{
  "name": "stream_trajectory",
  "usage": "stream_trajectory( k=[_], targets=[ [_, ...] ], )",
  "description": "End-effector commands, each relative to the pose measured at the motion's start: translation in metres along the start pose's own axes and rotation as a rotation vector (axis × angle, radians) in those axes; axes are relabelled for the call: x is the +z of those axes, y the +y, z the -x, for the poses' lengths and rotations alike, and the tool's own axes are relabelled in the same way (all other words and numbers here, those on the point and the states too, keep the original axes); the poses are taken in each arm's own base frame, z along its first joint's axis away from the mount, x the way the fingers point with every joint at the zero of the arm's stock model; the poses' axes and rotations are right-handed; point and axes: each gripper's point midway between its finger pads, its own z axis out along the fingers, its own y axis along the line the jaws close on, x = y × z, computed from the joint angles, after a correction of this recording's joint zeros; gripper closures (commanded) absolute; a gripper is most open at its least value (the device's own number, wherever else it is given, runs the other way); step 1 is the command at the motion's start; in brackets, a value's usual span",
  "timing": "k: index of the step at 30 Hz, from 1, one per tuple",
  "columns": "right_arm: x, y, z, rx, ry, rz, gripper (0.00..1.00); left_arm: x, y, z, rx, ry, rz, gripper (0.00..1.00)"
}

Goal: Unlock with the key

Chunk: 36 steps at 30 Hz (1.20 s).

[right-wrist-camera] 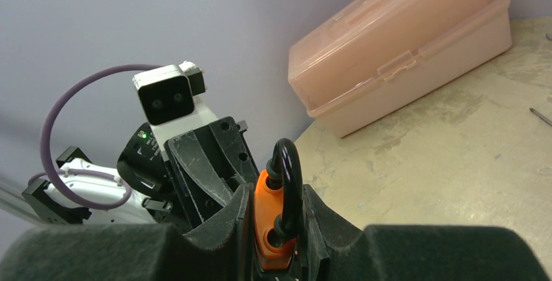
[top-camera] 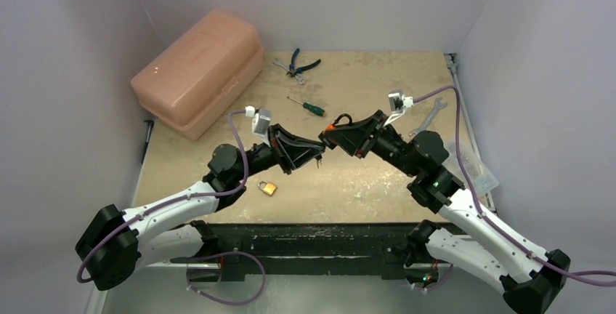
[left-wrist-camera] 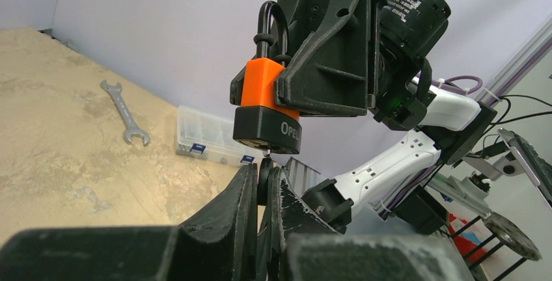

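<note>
My right gripper (top-camera: 330,134) is shut on the padlock (left-wrist-camera: 267,108), which has an orange top, a black base and a black shackle (right-wrist-camera: 287,180), and holds it in the air above the table's middle. From below, my left gripper (left-wrist-camera: 263,172) is shut on the black head of the key (left-wrist-camera: 263,182). The key's short metal blade points up and meets the underside of the padlock's base. In the right wrist view the orange padlock (right-wrist-camera: 272,219) sits clamped between the two fingers, shackle toward the camera. The two grippers meet tip to tip in the top view, the left gripper (top-camera: 318,155) lower.
A small brass padlock (top-camera: 268,188) lies on the table near the left arm. A pink toolbox (top-camera: 200,70) fills the back left. Pliers (top-camera: 298,63), a green-handled screwdriver (top-camera: 306,105), a wrench (top-camera: 430,118) and a clear parts box (left-wrist-camera: 205,136) lie farther back and right.
</note>
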Motion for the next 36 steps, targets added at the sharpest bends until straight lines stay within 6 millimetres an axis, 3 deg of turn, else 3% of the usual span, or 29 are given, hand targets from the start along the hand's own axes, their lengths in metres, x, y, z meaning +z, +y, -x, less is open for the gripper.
stream_trajectory(
  k=[1, 16, 17, 18, 21, 22, 23, 26, 32, 36],
  targets=[
    [0.001, 0.033, 0.039, -0.033, -0.110, 0.085, 1.00, 0.007, 0.002, 0.015, 0.066, -0.036, 0.014, 1.00],
    [0.006, 0.029, 0.039, -0.027, -0.107, 0.066, 1.00, 0.006, 0.015, 0.011, 0.106, -0.022, 0.071, 1.00],
    [0.006, 0.028, 0.039, -0.026, -0.106, 0.062, 1.00, 0.006, 0.017, 0.010, 0.105, -0.018, 0.078, 0.97],
    [0.007, 0.027, 0.039, -0.024, -0.105, 0.056, 1.00, 0.006, 0.019, 0.009, 0.104, -0.017, 0.085, 0.87],
    [0.007, 0.023, 0.040, -0.018, -0.105, 0.022, 1.00, 0.004, 0.029, 0.011, 0.110, -0.017, 0.145, 0.41],
    [0.007, 0.020, 0.041, -0.016, -0.106, 0.008, 1.00, 0.002, 0.032, 0.012, 0.116, -0.018, 0.168, 0.21],
    [0.007, 0.018, 0.040, -0.015, -0.105, -0.006, 1.00, 0.001, 0.033, 0.014, 0.125, -0.023, 0.184, 0.13],
    [0.007, 0.013, 0.040, -0.011, -0.100, -0.033, 1.00, -0.002, 0.036, 0.017, 0.143, -0.033, 0.209, 0.05],
    [0.009, -0.004, 0.042, -0.006, -0.098, -0.136, 1.00, -0.002, 0.035, 0.021, 0.213, -0.033, 0.230, 0.01],
    [0.009, -0.004, 0.045, -0.003, -0.094, -0.156, 1.00, 0.007, 0.019, 0.018, 0.355, 0.003, 0.244, 0.01]
  ],
)
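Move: At the left fingertips is the inserted key, pinched in the shut jaws about 1 cm forward, right and above the hand point; the orange padlock's middle lies roughly 3 cm forward, 3 cm right and 4 cm up. A second key dangles about 5 cm below and 1 cm back. The right hand already grips the padlock at its fingertips, at its hand point. From the left hand, the brass padlock lies about 17 cm left, 4 cm back and 28 cm down. Easing forward and down about 1 cm each with the padlock and key still held between them, both hands go together; then the left fingers open wide and let go of the key, that hand going some 2 cm farther forward and down while turning about 15 degrees counter-clockwise. The right keeps its grip, bobs up nearly 1 cm at the release, then carries the padlock forward and slightly down, nearly 3 cm forward in all, turning slightly clockwise. ##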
